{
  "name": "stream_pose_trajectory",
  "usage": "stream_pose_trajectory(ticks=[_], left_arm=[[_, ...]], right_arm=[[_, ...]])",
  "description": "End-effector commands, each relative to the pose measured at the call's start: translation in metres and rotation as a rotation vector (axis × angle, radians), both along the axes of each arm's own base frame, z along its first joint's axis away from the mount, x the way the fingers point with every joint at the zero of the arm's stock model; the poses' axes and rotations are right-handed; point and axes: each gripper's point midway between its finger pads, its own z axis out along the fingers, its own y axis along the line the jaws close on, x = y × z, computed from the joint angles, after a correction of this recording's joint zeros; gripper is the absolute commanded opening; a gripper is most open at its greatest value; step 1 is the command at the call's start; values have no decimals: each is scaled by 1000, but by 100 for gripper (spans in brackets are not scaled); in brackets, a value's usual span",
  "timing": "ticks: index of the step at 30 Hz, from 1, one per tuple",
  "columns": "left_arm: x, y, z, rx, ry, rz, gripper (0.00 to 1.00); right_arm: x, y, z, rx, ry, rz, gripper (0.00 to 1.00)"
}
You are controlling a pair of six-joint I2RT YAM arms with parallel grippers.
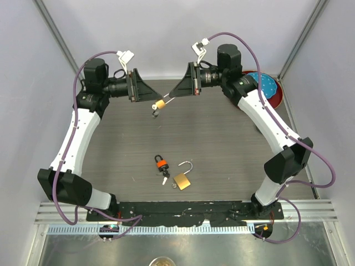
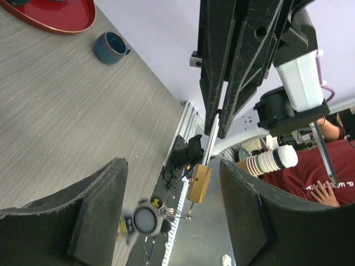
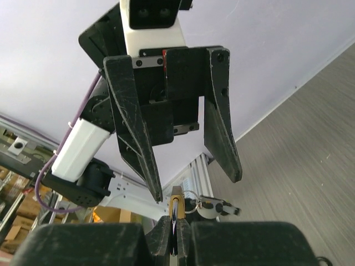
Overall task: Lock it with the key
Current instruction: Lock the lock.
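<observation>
My right gripper (image 1: 170,98) (image 3: 176,226) is shut on the steel shackle of a small brass padlock (image 1: 161,103) (image 3: 177,199) and holds it in the air above the far middle of the table. A key ring with a white-headed key (image 1: 156,113) (image 2: 145,220) (image 3: 215,206) hangs from the padlock's underside. My left gripper (image 1: 153,100) (image 2: 173,166) is open, with one finger on each side of the padlock (image 2: 198,183) and touching neither it nor the key. The right gripper also shows in the left wrist view (image 2: 219,128).
A second brass padlock (image 1: 182,179) with its shackle open lies on the near middle of the table, beside an orange-and-black padlock with keys. A red plate (image 1: 276,98) (image 2: 61,16) and a blue cup (image 2: 109,47) sit at the far right.
</observation>
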Motion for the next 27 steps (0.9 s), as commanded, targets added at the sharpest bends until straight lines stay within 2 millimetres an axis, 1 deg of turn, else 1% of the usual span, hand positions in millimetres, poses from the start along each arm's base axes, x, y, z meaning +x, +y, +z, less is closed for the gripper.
stream_pose_trajectory(ticks=[1, 2, 3, 7, 9, 11, 12, 13, 14, 15, 16, 17, 18, 19, 21, 22, 24, 27], left_arm=[[-28, 2, 12, -15, -63, -101, 71], [-30, 1, 8, -19, -46, -109, 71], [-34, -1, 9, -31, -46, -131, 72], [-44, -7, 2, -31, -28, -162, 72], [-46, -10, -6, -23, 7, -175, 70], [-45, -11, -12, -3, -6, -180, 68], [-45, -11, -21, 17, 47, -175, 68], [-45, -13, -26, 40, 20, -181, 68], [-43, -14, -26, 62, 8, -167, 66], [-45, -15, -36, 83, 71, -180, 65], [-47, -18, -38, 95, 72, -197, 57], [-47, -20, -37, 102, 60, -206, 51], [-47, -20, -42, 110, 88, -212, 45], [-47, -22, -43, 112, 94, -219, 32], [-46, -22, -44, 115, 96, -217, 22], [-44, -22, -45, 117, 97, -213, 11], [-43, -23, -45, 112, 102, -207, 1], [-42, -23, -40, 96, 96, -195, 0]], right_arm=[[-15, -7, -1, -46, -91, 77, 2], [-13, -8, -4, -59, -96, 75, 2], [-10, -7, -10, -78, -92, 70, 1], [-9, -7, -11, -100, -96, 68, 2], [-7, -8, -8, -98, -103, 60, 2], [-7, -8, -4, -95, -105, 57, 2], [-7, -7, -3, -93, -105, 58, 2], [-7, -7, -3, -93, -103, 57, 1], [-8, -7, -3, -93, -100, 60, 1], [-7, -7, -3, -92, -103, 59, 2], [-7, -7, -4, -93, -101, 59, 2], [-6, -7, -5, -96, -100, 55, 2], [-5, -7, -6, -99, -99, 49, 1], [-4, -6, -6, -101, -98, 44, 2], [-2, -6, -7, -104, -95, 37, 2], [-2, -6, -6, -104, -92, 35, 2], [2, -5, -7, -109, -93, 18, 1], [8, -5, -4, -114, -94, -22, 2]])
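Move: The lock's body hangs free about 4 cm back and 2 cm right of the open left hand, roughly 1 cm lower. Its shackle, still in the right fingers, is some 2 cm back and 4 cm right of the left hand, about level; the keys dangle some 6 cm back, 1 cm right and 4 cm below. From the right hand, the lock is about 3 cm back and 4 cm left, nearly level. Left hand goes down, back and slightly right, some 7 cm, pinching the lock as the right lowers it. ##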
